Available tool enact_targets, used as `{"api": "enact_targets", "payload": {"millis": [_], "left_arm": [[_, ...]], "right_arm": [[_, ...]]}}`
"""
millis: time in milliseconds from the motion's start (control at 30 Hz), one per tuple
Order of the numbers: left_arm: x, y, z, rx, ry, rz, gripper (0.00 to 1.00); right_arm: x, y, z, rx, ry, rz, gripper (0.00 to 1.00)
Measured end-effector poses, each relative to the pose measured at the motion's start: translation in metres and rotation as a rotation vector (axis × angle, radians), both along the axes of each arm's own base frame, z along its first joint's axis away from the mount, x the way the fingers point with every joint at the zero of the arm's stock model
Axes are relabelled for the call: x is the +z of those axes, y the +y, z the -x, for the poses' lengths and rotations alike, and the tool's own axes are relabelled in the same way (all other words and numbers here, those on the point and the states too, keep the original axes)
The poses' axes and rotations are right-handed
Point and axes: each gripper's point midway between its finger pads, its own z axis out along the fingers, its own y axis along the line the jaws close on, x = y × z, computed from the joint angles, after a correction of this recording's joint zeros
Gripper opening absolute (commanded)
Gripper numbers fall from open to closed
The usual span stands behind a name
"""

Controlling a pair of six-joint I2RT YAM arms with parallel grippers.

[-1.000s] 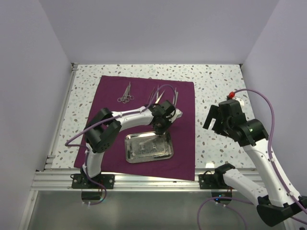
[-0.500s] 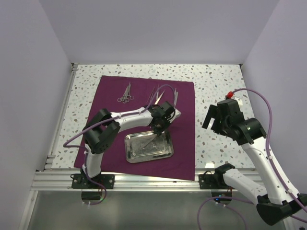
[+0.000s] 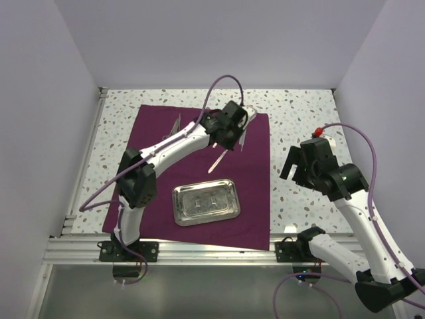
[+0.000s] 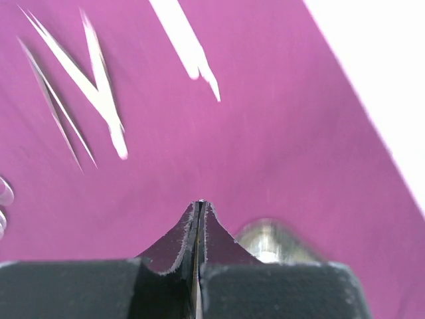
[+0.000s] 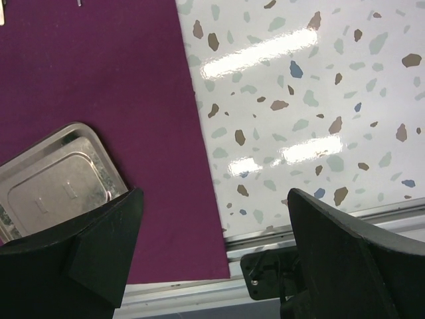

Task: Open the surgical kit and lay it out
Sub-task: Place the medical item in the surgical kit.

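The dark magenta cloth (image 3: pixel 153 143) of the surgical kit lies spread flat on the table. On its near half stands the small steel tray (image 3: pixel 206 201), with nothing in it. My left gripper (image 3: pixel 226 145) reaches over the far middle of the cloth. It is shut on a thin silver instrument (image 3: pixel 218 161) that slants down toward the tray. In the left wrist view the left gripper (image 4: pixel 200 206) is pressed together with a sliver of metal between its jaws. More silver instruments (image 4: pixel 93 93) lie on the cloth beyond. My right gripper (image 5: pixel 212 246) hangs open over the tabletop just right of the cloth.
Ring-handled instruments (image 3: pixel 175 126) lie at the cloth's far left, partly behind the left arm. Other thin instruments (image 3: pixel 243 138) lie just right of the left gripper. Speckled tabletop (image 3: pixel 299 119) lies right of the cloth. White walls close three sides, and a metal rail (image 3: pixel 199 252) runs along the near edge.
The left gripper closed on the thin instrument in the tray, lifted it out and swung toward the far side of the cloth. The tray now holds nothing. The right arm barely moved.
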Motion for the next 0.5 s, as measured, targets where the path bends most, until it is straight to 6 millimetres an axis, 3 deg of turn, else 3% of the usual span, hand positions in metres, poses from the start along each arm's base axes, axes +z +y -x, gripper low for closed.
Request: {"api": "enact_targets", "payload": {"millis": [100,200,367,500], "left_arm": [[0.027,-0.016,-0.037,0.049,-0.072,0.086,0.00],[0.032,-0.025,-0.074,0.116,-0.110,0.150,0.00],[0.012,-0.033,-0.128,0.213,-0.157,0.225,0.00],[-0.011,-0.041,-0.151,0.260,-0.173,0.275,0.00]], "right_arm": [[-0.001,-0.001,0.003,0.000,0.012,0.005,0.94],[-0.002,-0.003,0.007,0.000,0.020,0.009,0.94],[-0.004,-0.006,0.015,-0.002,0.038,0.018,0.94],[-0.004,-0.009,0.020,-0.004,0.049,0.023,0.94]]}}
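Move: The place for the medical item that the left hand already holds is the bare strip of cloth about 18 cm ahead of that hand, 5 cm to its right and 13 cm below. Two slim instruments bound it on the right, 17 cm ahead and 9 cm right; a crossed pair bounds it on the left, 17 cm ahead and 1 cm left. From the right hand, the place is about 32 cm ahead, 21 cm left and 20 cm down. Swiftly forward, about 15 cm with some 4 cm of drift to its right, the left hand carries the medical item over the cloth towards the bare strip, first rising about 3 cm, then sinking about 4. Its fingers stay shut on the item's far end as the wrist tilts and turns roughly 15 degrees counter-clockwise. The open right hand eases back 2 cm. ##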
